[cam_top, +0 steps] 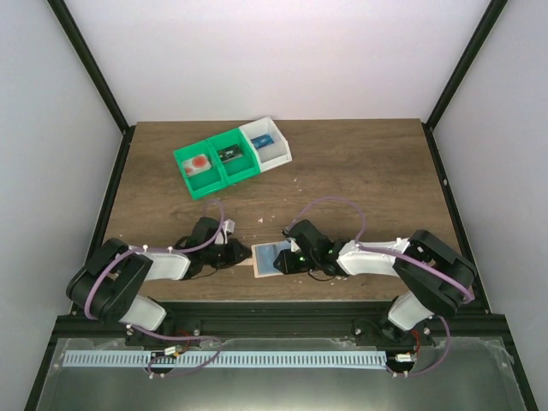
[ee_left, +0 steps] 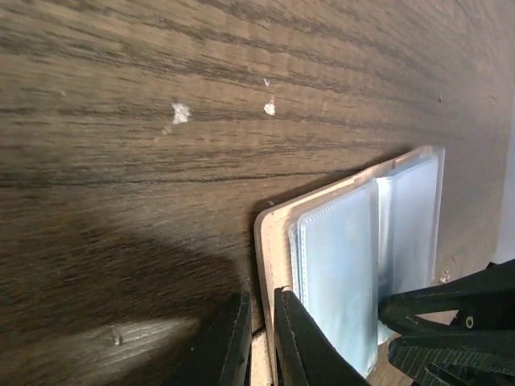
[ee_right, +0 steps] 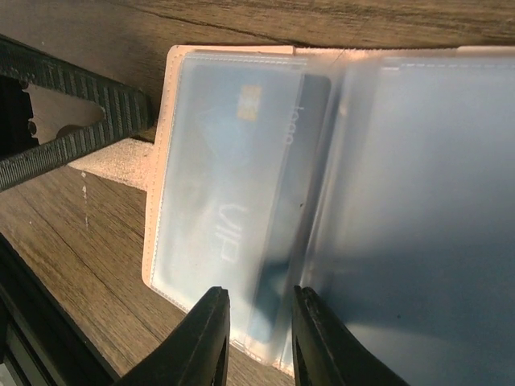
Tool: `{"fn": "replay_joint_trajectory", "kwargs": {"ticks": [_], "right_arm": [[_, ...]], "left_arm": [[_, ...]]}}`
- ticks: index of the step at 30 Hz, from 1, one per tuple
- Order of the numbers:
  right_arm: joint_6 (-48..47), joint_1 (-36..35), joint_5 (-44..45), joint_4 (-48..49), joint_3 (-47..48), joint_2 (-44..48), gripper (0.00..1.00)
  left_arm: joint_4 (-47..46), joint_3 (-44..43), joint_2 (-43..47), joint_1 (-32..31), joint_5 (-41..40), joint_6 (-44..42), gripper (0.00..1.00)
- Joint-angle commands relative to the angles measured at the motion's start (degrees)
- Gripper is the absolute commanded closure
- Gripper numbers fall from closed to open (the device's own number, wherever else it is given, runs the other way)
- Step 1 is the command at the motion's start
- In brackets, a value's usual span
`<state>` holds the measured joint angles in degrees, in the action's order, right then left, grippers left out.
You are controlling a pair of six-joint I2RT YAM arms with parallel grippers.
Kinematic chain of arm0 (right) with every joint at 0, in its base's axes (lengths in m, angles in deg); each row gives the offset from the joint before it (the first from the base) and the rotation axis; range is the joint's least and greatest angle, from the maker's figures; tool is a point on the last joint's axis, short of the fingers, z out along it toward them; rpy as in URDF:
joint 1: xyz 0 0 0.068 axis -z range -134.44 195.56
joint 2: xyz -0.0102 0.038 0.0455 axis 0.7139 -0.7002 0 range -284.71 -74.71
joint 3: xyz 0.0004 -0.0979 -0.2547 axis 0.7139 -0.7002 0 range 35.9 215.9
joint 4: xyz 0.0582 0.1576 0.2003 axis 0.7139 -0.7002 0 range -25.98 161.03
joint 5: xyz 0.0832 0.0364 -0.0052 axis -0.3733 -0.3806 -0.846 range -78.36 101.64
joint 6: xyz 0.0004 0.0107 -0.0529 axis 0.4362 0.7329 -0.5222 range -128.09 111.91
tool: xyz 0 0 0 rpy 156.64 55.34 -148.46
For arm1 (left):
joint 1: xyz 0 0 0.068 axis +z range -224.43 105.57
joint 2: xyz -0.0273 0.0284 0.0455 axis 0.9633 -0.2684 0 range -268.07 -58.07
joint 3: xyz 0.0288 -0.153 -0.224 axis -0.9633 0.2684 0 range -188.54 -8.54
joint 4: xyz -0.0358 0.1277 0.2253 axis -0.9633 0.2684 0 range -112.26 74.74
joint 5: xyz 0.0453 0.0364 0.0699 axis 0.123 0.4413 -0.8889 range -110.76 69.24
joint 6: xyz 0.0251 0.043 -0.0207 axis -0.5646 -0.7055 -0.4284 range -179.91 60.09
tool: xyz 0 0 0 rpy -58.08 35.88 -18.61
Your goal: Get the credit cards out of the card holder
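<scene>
The tan card holder (cam_top: 259,265) lies open on the table between my two arms, with clear sleeves inside. A light blue credit card (ee_right: 233,185) with a chip and "VIP" on it sits in the left sleeve; it also shows as card (ee_left: 338,273). My left gripper (ee_left: 259,301) is shut on the holder's tan edge (ee_left: 269,241), by its little tab (ee_right: 113,161). My right gripper (ee_right: 257,301) stands over the lower edge of the sleeves, jaws a little apart, nothing pinched. A raised sleeve page (ee_right: 418,185) blurs the right side.
At the back stand two green bins (cam_top: 218,163) and a white bin (cam_top: 267,144), each holding a small item. White specks (ee_left: 181,112) dot the wood. Black frame posts run along both sides of the table.
</scene>
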<state>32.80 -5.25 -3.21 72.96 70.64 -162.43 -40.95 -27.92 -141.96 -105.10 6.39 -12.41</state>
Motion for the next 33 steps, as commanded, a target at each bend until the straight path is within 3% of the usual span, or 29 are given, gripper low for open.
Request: {"fn": "replay_joint_trajectory", "kwargs": {"ticks": [1, 15, 23, 30, 33], "right_arm": [[0.34, 0.09, 0.51, -0.23, 0.29, -0.99, 0.77], [-0.74, -0.08, 3.6, -5.75, 6.02, -1.03, 0.78], [-0.4, -1.04, 5.7, -6.35, 5.86, -4.32, 0.8], [-0.45, -1.22, 7.34, -6.53, 4.73, -5.07, 0.99], [0.16, -1.2, 6.67, -5.18, 3.65, -4.52, 0.99]], "left_arm": [[1.23, 0.66, 0.31, 0.97, -1.54, -2.24, 0.88], [-1.39, 2.24, 13.04, 0.02, 3.98, 4.52, 0.72], [-7.48, 3.44, 8.24, -3.44, 4.49, 7.6, 0.68], [-10.21, 4.25, 5.01, -4.32, 3.92, 8.13, 0.67], [-9.14, 4.11, 4.54, -4.31, 2.61, 7.23, 0.65]]}}
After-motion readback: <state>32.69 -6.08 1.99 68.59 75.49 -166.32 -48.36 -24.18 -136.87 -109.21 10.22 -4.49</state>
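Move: The card in the holder's left page is what matters: its middle lies roughly 3 cm left of the right hand, 1 cm ahead and 1 cm lower. From that hand, the right page is about 3 cm right and 1 cm ahead, and the tan strap some 8 cm left and 1 cm ahead. The left hand is down at the holder's left edge, with the same card about 4 cm right, 1 cm back and 1 cm below. The left hand lifts off the left edge by the strap, opening its nearly shut fingers partway as it rises about 6 cm, then sinks halfway back while drawing back and right a little over 2 cm each, to hang over the left page with its fingers some 10 degrees flatter. The right hand edges up and forward by over a centimetre along the inner edge of the left page, then sinks about 2 cm and shuts its partly open fingers fully on the pocket's inner edge. ##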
